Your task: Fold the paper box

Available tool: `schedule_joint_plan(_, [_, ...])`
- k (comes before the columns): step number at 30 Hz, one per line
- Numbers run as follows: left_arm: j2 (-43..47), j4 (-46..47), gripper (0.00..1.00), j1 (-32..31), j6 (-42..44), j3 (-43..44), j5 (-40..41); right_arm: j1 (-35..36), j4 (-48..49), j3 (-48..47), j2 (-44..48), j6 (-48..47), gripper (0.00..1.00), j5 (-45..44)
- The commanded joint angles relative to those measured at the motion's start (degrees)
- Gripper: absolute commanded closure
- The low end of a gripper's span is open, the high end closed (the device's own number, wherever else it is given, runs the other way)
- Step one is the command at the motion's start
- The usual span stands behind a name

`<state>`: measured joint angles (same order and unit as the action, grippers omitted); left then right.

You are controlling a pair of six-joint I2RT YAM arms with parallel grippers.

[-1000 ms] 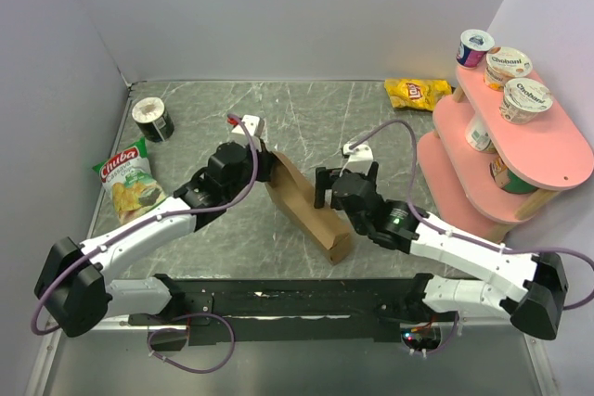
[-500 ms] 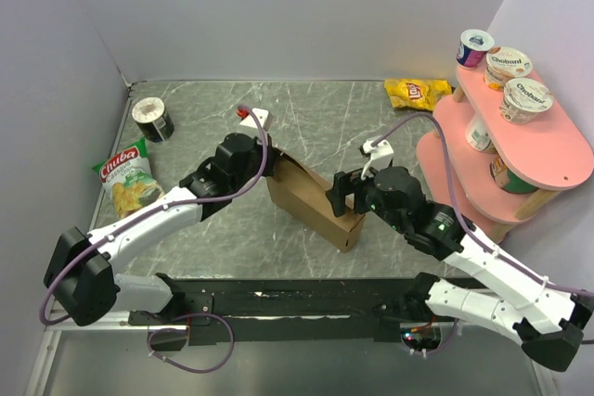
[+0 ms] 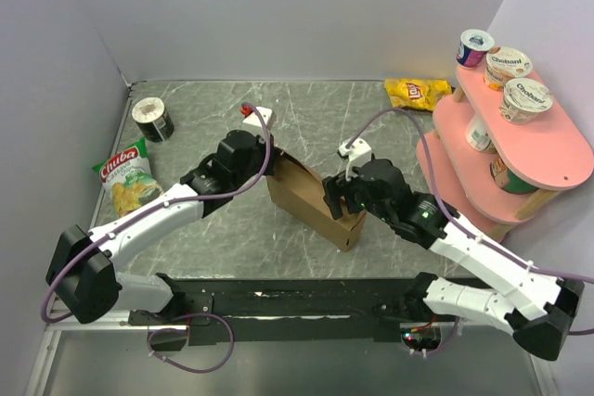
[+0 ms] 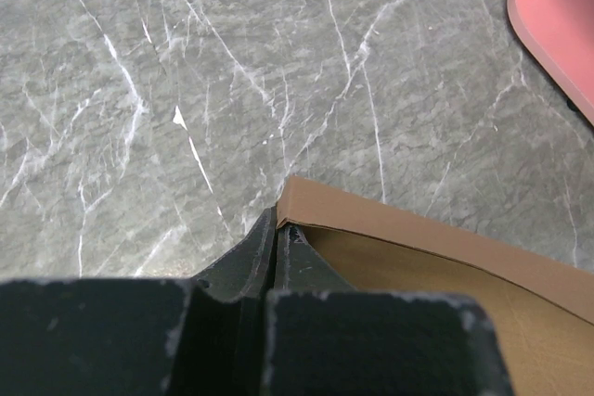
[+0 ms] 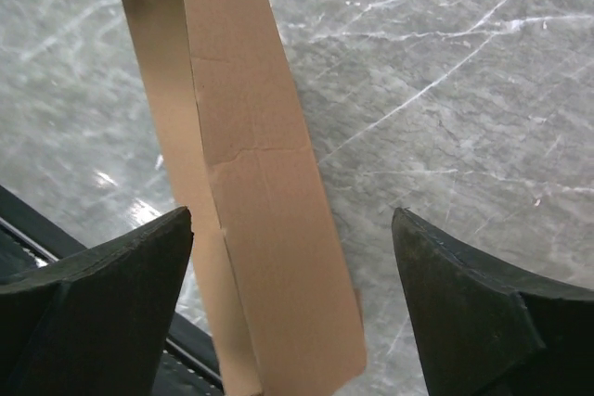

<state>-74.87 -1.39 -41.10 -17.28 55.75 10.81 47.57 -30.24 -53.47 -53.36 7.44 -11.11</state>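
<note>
The paper box (image 3: 306, 194) is plain brown cardboard, held partly opened in the air above the middle of the table. My left gripper (image 3: 270, 160) is shut on its far left corner. In the left wrist view the fingers (image 4: 264, 252) pinch the folded edge of the box (image 4: 436, 252). My right gripper (image 3: 338, 198) hangs open over the box's near right end. In the right wrist view a long brown panel of the box (image 5: 251, 155) runs between and below the wide-apart jaws of the right gripper (image 5: 292, 220), and neither finger touches it.
A green chips bag (image 3: 129, 179) and a black can (image 3: 153, 120) lie at the left. A yellow snack bag (image 3: 418, 92) sits at the back right. A pink three-tier shelf (image 3: 548, 150) with yogurt cups (image 3: 527, 99) fills the right side. Walls close in the table.
My right arm has turned while its open gripper stays over the box's right end. The box has spread from a narrow strip into a wider shape. The left gripper keeps its hold.
</note>
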Motion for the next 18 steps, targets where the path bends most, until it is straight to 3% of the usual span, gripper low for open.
schedule_joint_plan(1, [-3.0,-13.03,0.99,-0.03,1.63,-0.55,-1.58,-0.81,3.08,-3.56,-3.75,-2.78,0.16,0.39])
schedule_joint_plan(9, [-3.53,-13.03,0.95,-0.03,2.16,0.59,-1.32,-1.87,2.56,-5.85,-6.93,-2.61,0.52,-0.4])
schedule_joint_plan(12, [-3.62,-13.29,0.76,-0.03,2.51,2.26,-0.79,-3.1,1.94,-5.94,-7.54,-2.43,0.62,0.56])
schedule_joint_plan(13, [-3.53,-13.46,0.63,-0.03,2.69,3.13,-0.79,-3.53,1.94,-5.59,-7.54,-2.35,0.64,1.09])
schedule_joint_plan(15, [-3.27,-13.73,0.59,-0.03,2.95,4.1,-1.14,-4.94,2.11,-5.33,-7.63,-2.52,0.67,2.41])
schedule_joint_plan(18, [-2.48,-15.04,0.35,-0.03,3.22,5.86,-0.97,-6.34,2.64,-4.62,-7.54,-2.96,0.68,3.73])
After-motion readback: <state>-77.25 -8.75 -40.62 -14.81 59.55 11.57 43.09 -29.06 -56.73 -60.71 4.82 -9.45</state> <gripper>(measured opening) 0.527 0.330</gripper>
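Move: The left gripper is shut on the far-left top corner of the paper box. The stretch of top edge that the right gripper goes for, near the box's right end, lies about 3 cm ahead of its open fingers and some 2 cm below. From the right hand, the box's middle is roughly 6 cm left, 2 cm ahead and 6 cm down; that top edge is about 18 cm right of and 7 cm nearer than the left hand. Lower the right gripper about 2 cm onto the box's top edge while going forward, keep on to some 3 cm forward in all as it eases back up a little, and close the fingers from near fully open to about a third, pinching across the edge. Hold the corner with the left fingers until late, then open them about halfway while dropping that hand roughly 1 cm. ##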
